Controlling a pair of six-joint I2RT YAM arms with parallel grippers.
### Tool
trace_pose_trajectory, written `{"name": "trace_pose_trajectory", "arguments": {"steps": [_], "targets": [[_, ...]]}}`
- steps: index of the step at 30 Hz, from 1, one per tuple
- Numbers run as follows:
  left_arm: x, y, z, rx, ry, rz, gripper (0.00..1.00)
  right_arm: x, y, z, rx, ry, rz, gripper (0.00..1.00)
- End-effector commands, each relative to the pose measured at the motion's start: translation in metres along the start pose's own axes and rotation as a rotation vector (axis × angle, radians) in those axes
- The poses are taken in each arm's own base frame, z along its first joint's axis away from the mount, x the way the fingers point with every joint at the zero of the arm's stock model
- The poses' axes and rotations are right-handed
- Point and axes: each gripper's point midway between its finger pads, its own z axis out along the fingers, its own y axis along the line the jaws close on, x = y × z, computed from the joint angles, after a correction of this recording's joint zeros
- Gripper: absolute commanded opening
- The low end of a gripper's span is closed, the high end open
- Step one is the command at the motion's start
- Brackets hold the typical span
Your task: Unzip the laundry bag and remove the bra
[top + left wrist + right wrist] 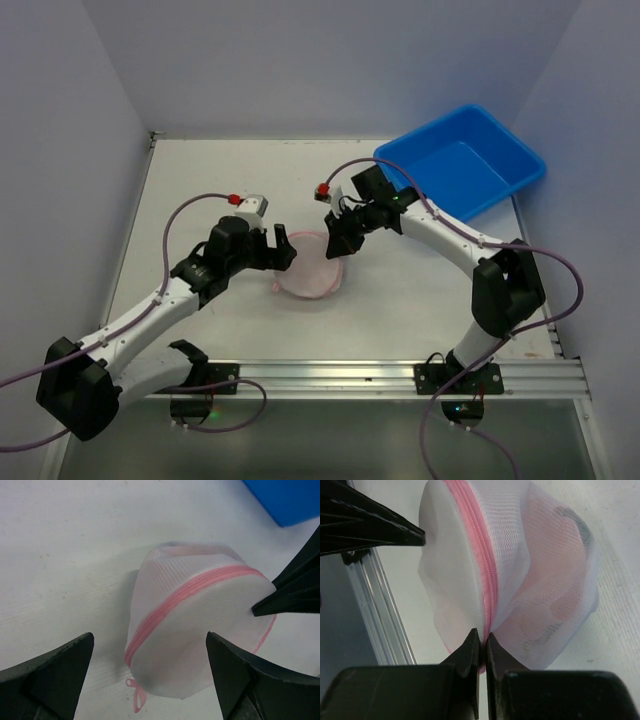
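The laundry bag (312,270) is a small round white mesh pouch with pink zipper trim, lying mid-table between both arms. In the left wrist view the laundry bag (200,615) lies tilted, its pink zipper (190,592) zipped along the side and a pink loop (136,696) hanging at its near end. My left gripper (150,637) is open, with a finger on each side of the bag and neither touching it. My right gripper (482,639) is shut on the pink zipper seam (481,565) at the bag's edge. The bra (555,595) shows dimly through the mesh as pinkish and dark shapes.
A blue tub (462,160) stands at the back right, just behind the right arm. An aluminium rail (400,375) runs along the table's near edge. Pale walls close in the left, back and right sides.
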Motion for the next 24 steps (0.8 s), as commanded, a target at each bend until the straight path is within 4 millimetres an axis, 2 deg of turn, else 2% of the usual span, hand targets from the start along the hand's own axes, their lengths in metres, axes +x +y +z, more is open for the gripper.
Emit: {"name": "trace_pose_trajectory", "arguments": {"steps": [1, 4, 7, 8, 10, 11, 14, 15, 16, 18, 19, 20, 21, 22, 23, 24], "targets": [[0.015, -0.019, -0.001, 0.138, 0.105, 0.097, 0.96, 0.003, 0.017, -0.004, -0.13, 0.04, -0.109, 0.0], [0.03, -0.022, 0.003, 0.164, 0.164, 0.091, 0.9, 0.003, 0.023, -0.003, -0.172, 0.036, -0.126, 0.0], [0.038, -0.024, 0.005, 0.189, 0.196, 0.082, 0.73, 0.003, 0.025, -0.004, -0.191, 0.031, -0.138, 0.0], [0.039, -0.025, 0.005, 0.196, 0.199, 0.079, 0.57, 0.003, 0.025, -0.004, -0.19, 0.032, -0.139, 0.0], [0.039, -0.029, 0.004, 0.216, 0.2, 0.074, 0.36, 0.001, 0.025, -0.004, -0.18, 0.025, -0.145, 0.0], [0.039, -0.029, 0.004, 0.217, 0.197, 0.071, 0.17, 0.0, 0.021, -0.004, -0.164, 0.021, -0.146, 0.0], [0.036, -0.033, 0.001, 0.233, 0.193, 0.059, 0.0, -0.006, 0.012, -0.008, -0.098, 0.002, -0.111, 0.11], [0.035, -0.035, -0.001, 0.235, 0.19, 0.049, 0.0, -0.013, 0.007, -0.012, -0.066, -0.028, -0.083, 0.15], [0.035, -0.035, -0.001, 0.227, 0.19, 0.017, 0.0, -0.018, 0.003, -0.015, -0.03, -0.051, -0.067, 0.31], [0.036, -0.033, -0.001, 0.204, 0.185, -0.03, 0.0, -0.033, -0.009, -0.033, 0.108, -0.138, -0.027, 0.45], [0.035, -0.032, 0.0, 0.185, 0.183, -0.097, 0.0, -0.037, -0.013, -0.042, 0.17, -0.165, -0.011, 0.55], [0.035, -0.032, 0.001, 0.176, 0.175, -0.136, 0.0, -0.042, -0.02, -0.051, 0.241, -0.205, 0.007, 0.6], [0.038, -0.029, 0.003, 0.151, 0.172, -0.179, 0.0, -0.053, -0.025, -0.076, 0.369, -0.288, 0.071, 0.64], [0.038, -0.03, 0.004, 0.136, 0.167, -0.283, 0.0, -0.059, -0.026, -0.089, 0.417, -0.341, 0.099, 0.67], [0.032, -0.034, 0.006, 0.154, 0.133, -0.335, 0.0, -0.059, -0.025, -0.096, 0.442, -0.389, 0.126, 0.68], [0.031, -0.035, 0.007, 0.157, 0.118, -0.386, 0.0, -0.066, -0.012, -0.115, 0.458, -0.482, 0.173, 0.69]]}}
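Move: The bag's zip edge at its left end is about 4 cm back, 2 cm right and 4 cm below the open left hand. The pull tab hangs some 7 cm back and 5 cm down from that hand. The bag's middle is about 3 cm back, 7 right and 7 down. The right hand, still pinching the zip's far end, has the left zip end roughly 9 cm to its left and 3 back. Left reaches about 5 cm back, right and down to pinch the zip edge; right opens, rises away forward-right. ##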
